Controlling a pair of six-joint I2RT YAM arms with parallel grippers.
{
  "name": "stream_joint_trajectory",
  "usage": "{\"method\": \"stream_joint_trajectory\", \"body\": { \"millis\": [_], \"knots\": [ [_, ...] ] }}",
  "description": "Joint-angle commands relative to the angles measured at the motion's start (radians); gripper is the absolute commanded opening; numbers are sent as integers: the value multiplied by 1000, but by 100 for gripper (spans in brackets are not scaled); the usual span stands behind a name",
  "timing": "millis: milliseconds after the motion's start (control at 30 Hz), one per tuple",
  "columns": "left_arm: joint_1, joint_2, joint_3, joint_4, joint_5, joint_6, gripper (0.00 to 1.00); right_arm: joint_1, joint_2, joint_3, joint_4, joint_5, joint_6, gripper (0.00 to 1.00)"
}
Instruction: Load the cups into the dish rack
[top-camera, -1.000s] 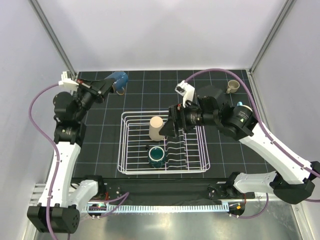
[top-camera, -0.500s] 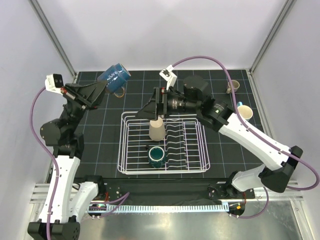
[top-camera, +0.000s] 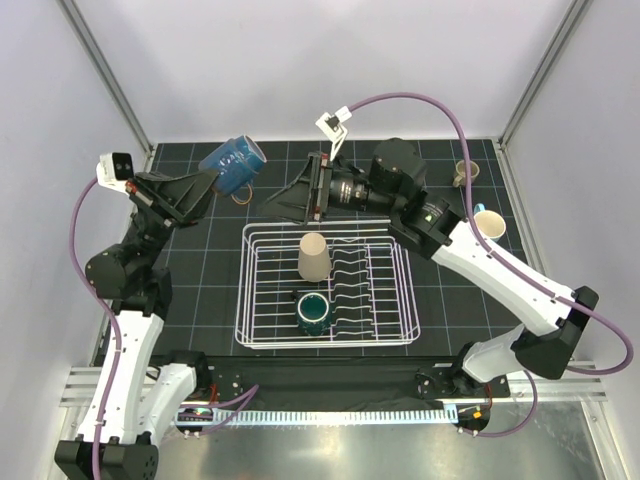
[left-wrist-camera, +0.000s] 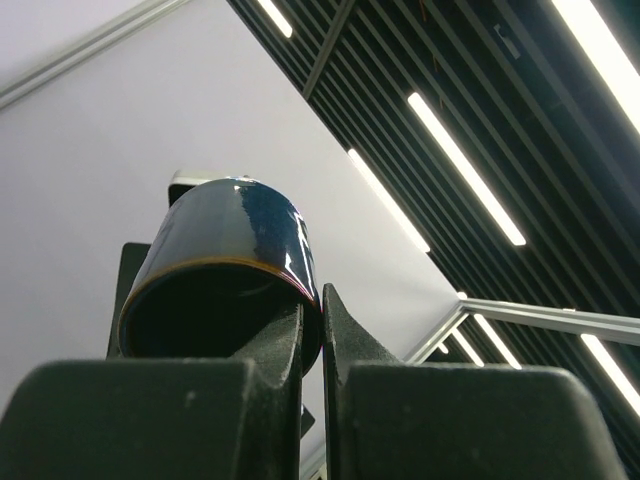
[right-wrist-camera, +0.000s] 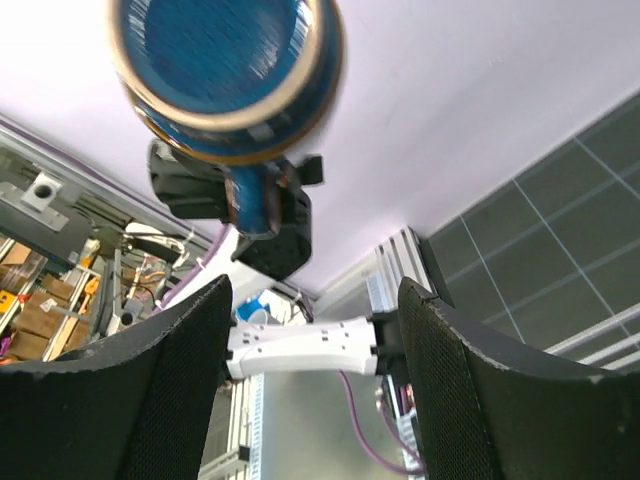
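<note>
My left gripper (top-camera: 212, 180) (left-wrist-camera: 320, 310) is shut on the rim wall of a dark blue mug (top-camera: 233, 162) (left-wrist-camera: 235, 250), one finger inside and one outside, holding it tilted above the table's back left. The mug's base (right-wrist-camera: 225, 70) faces the right wrist view. My right gripper (top-camera: 275, 200) (right-wrist-camera: 315, 380) hangs open and empty just right of that mug, pointing at it. The white wire dish rack (top-camera: 260, 330) holds a beige tapered cup (top-camera: 313, 256) and a dark teal mug (top-camera: 313, 312). A small tan mug (top-camera: 466, 172) and a pale cup (top-camera: 489, 223) stand at the right.
A black gridded mat (top-camera: 200, 290) covers the table. White enclosure walls (top-camera: 330, 70) and metal corner posts (top-camera: 105, 75) ring the back and sides. The right arm (top-camera: 470, 260) stretches across the rack's far right corner.
My right gripper left the beige cup in the rack and swung left and back toward the blue mug. The left arm raised the blue mug a little.
</note>
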Motion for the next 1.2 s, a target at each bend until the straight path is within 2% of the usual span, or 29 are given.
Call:
{"method": "stream_joint_trajectory", "body": {
  "millis": [0, 267, 333, 533, 633, 733, 767, 867, 967, 1000, 1033, 1100, 1167],
  "knots": [
    [-4, -21, 16, 91, -4, -20, 1, 18, 31, 82, 89, -6, -7, 68],
    [-7, -22, 0, 80, 19, -21, 1, 31, 81, 163, 80, 9, -21, 65],
    [-9, -27, -10, 77, 19, -26, 0, 34, 103, 193, 30, 22, -21, 62],
    [-17, -30, -17, 68, 33, -23, 0, 35, 138, 243, -21, 37, -24, 40],
    [-20, -28, -16, 62, 37, -24, 0, 34, 156, 267, -38, 25, -27, 37],
    [-23, -24, -8, 56, 43, -21, 0, 35, 164, 273, -46, 25, -22, 18],
    [-26, -21, -7, 53, 42, -20, 0, 37, 164, 275, -53, 31, -24, 4],
    [-27, -28, 10, -2, 50, 12, 0, 35, 153, 269, -86, 58, -45, 4],
    [-27, -37, 27, -105, 76, 64, 27, 35, 130, 241, -104, 110, -70, 4],
    [-27, -42, 27, -183, 85, 78, 47, 35, 109, 225, -109, 127, -76, 4],
    [-27, -50, 27, -217, 96, 94, 56, 32, 103, 220, -136, 152, -82, 4],
    [-27, -57, 24, -318, 106, 132, 72, 23, 80, 201, -173, 207, -102, 4],
    [-27, -65, 29, -379, 129, 160, 77, 11, 60, 174, -217, 236, -108, 4]
  ]
}}
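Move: The left hand holds the blue cup by its rim; the cup's middle lies some 4 cm ahead, 3 cm right and 1 cm above it, and the right hand waits about 10 cm right, level fore-and-aft, 5 cm lower. From the right hand the cup is 6 cm left, 3 ahead, 6 up, its handle roughly 4 left, 1 ahead, 3 up. Some 35 cm below, both 5 cm right, stand the beige cup about 6 ahead and the green cup 4 back. The right fingers pinch the blue cup's handle after the right hand eases about 3 cm left and 2.5 cm up, narrowing on the way. Once they have shut, the left fingers spring open off the rim while that hand sinks some 4 cm; the right hand, keeping the handle, turns back to go about 4 cm down and 2 cm forward. ##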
